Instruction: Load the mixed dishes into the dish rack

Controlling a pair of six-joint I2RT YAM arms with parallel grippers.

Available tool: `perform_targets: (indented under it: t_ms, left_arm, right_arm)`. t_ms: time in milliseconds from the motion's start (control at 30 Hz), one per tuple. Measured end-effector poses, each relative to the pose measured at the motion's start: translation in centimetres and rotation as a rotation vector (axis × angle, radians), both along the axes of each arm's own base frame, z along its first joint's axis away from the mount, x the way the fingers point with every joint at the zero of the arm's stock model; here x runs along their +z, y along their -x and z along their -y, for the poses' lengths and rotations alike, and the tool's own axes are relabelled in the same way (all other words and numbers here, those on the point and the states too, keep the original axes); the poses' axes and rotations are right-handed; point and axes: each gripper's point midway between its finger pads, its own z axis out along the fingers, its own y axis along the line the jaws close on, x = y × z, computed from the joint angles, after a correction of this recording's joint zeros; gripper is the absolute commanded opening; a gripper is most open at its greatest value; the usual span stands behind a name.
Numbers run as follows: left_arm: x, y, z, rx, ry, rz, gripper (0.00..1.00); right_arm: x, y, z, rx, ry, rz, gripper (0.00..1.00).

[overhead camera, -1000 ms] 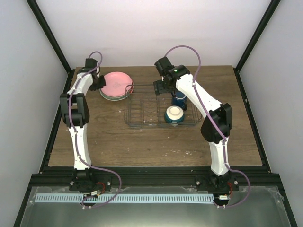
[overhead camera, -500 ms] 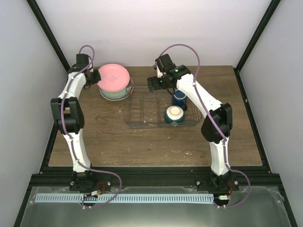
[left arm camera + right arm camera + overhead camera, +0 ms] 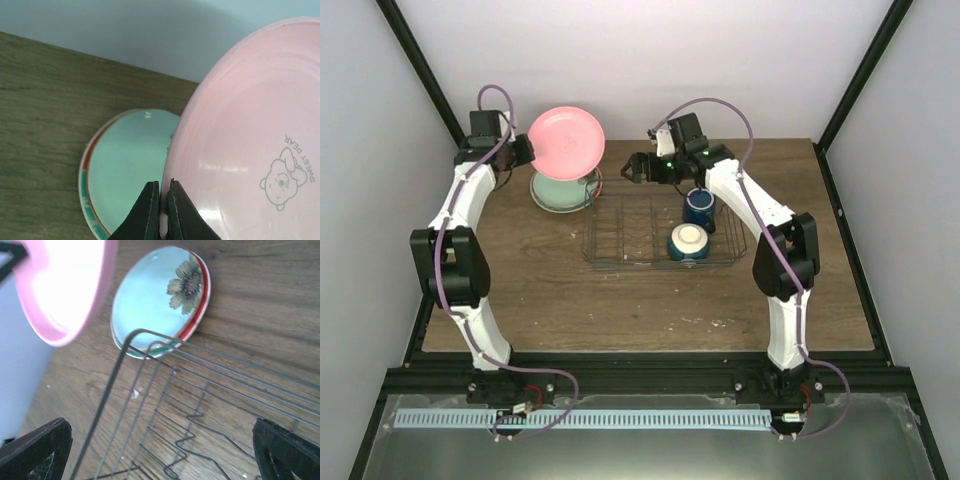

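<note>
My left gripper (image 3: 527, 151) is shut on the rim of the pink plate (image 3: 566, 140), which hangs tilted on edge above the back left of the table. In the left wrist view the fingers (image 3: 150, 212) pinch the pink plate (image 3: 250, 140). Below it lies the mint-green plate (image 3: 558, 190) with its flower motif (image 3: 184, 282), stacked on the teal-and-red plate (image 3: 85, 175). My right gripper (image 3: 631, 168) is open and holds nothing, above the dish rack's (image 3: 620, 235) back left corner. The dark blue mug (image 3: 698, 208) and the cream bowl (image 3: 688, 242) sit inside the rack's right half.
The rack's left half shows only wire dividers (image 3: 200, 405) over the wooden table (image 3: 520, 290). Black frame posts rise at the back corners, and the white back wall stands just behind the plates.
My left gripper has lifted the pink plate off the stack and tipped it upright. My right gripper has swung left from the mug toward the rack's back left corner and opened wider.
</note>
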Motion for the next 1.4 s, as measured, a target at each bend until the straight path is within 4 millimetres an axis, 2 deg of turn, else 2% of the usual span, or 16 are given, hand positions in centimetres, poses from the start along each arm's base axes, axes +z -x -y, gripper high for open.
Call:
perform_targets:
  t_ms: [200,333,500,567,800,1000,1133,1300,1400]
  left_arm:
    - [-1.3,2.4,3.6,-0.082,-0.031,-0.02,0.0]
    - [-1.3,3.6,6.0,-0.137,-0.035,-0.023,0.0]
    - [0.1,4.5,7.4,-0.172,-0.023,0.006,0.0]
    - [1.0,4.9,7.8,-0.182,-0.011,0.023,0.0]
    - [2.8,6.5,9.8,-0.218,0.016,0.059,0.0]
    - [2.1,7.6,12.2,-0.263,0.038,0.04,0.0]
    - [1.8,7.7,12.2,-0.265,0.043,0.032,0.0]
    - [1.8,7.5,12.3,-0.266,0.053,0.037,0.33]
    - [1.6,7.2,12.4,-0.265,0.06,0.036,0.44]
  right_arm:
    - [2.3,-0.9,-0.6,0.022,-0.13,0.031,1.0]
    - [3.6,-1.2,-1.2,0.038,-0.184,0.053,1.0]
    - [4.2,-1.4,-1.6,0.041,-0.204,0.06,0.99]
    - [4.2,-1.5,-1.6,0.04,-0.204,0.063,0.96]
    - [4.4,-1.6,-1.6,0.046,-0.207,0.072,0.7]
    - [4.4,-1.4,-2.2,0.077,-0.233,0.069,0.38]
    - [4.5,-1.3,-2.3,0.089,-0.24,0.07,0.26]
    - [4.3,-1.3,-2.2,0.093,-0.231,0.073,0.24]
    - [4.2,-1.4,-2.0,0.098,-0.207,0.089,0.21]
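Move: The pink plate, still pinched at its left rim by the left hand, has its middle about 9 cm to that hand's right and 2 cm ahead; it is bound for the open right gripper, some 27 cm right and 5 cm back. From the right hand, the plate's middle lies roughly 18 cm left and 6 cm ahead, near hand height. About 19 cm below that hand, the green plate stack is 22 cm left and 6 cm ahead; the rack's middle is 9 cm right, 6 cm back and 16 cm down. The pink plate is carried right some 12 cm and back about 7 cm by the left hand, swinging clockwise some 15 degrees, towards the right gripper. That gripper rises about 4 cm, shifting slightly left as its left side rolls up, then closes on the plate's right-hand rim. With the left hand halted, its fingers part to release the left rim. ##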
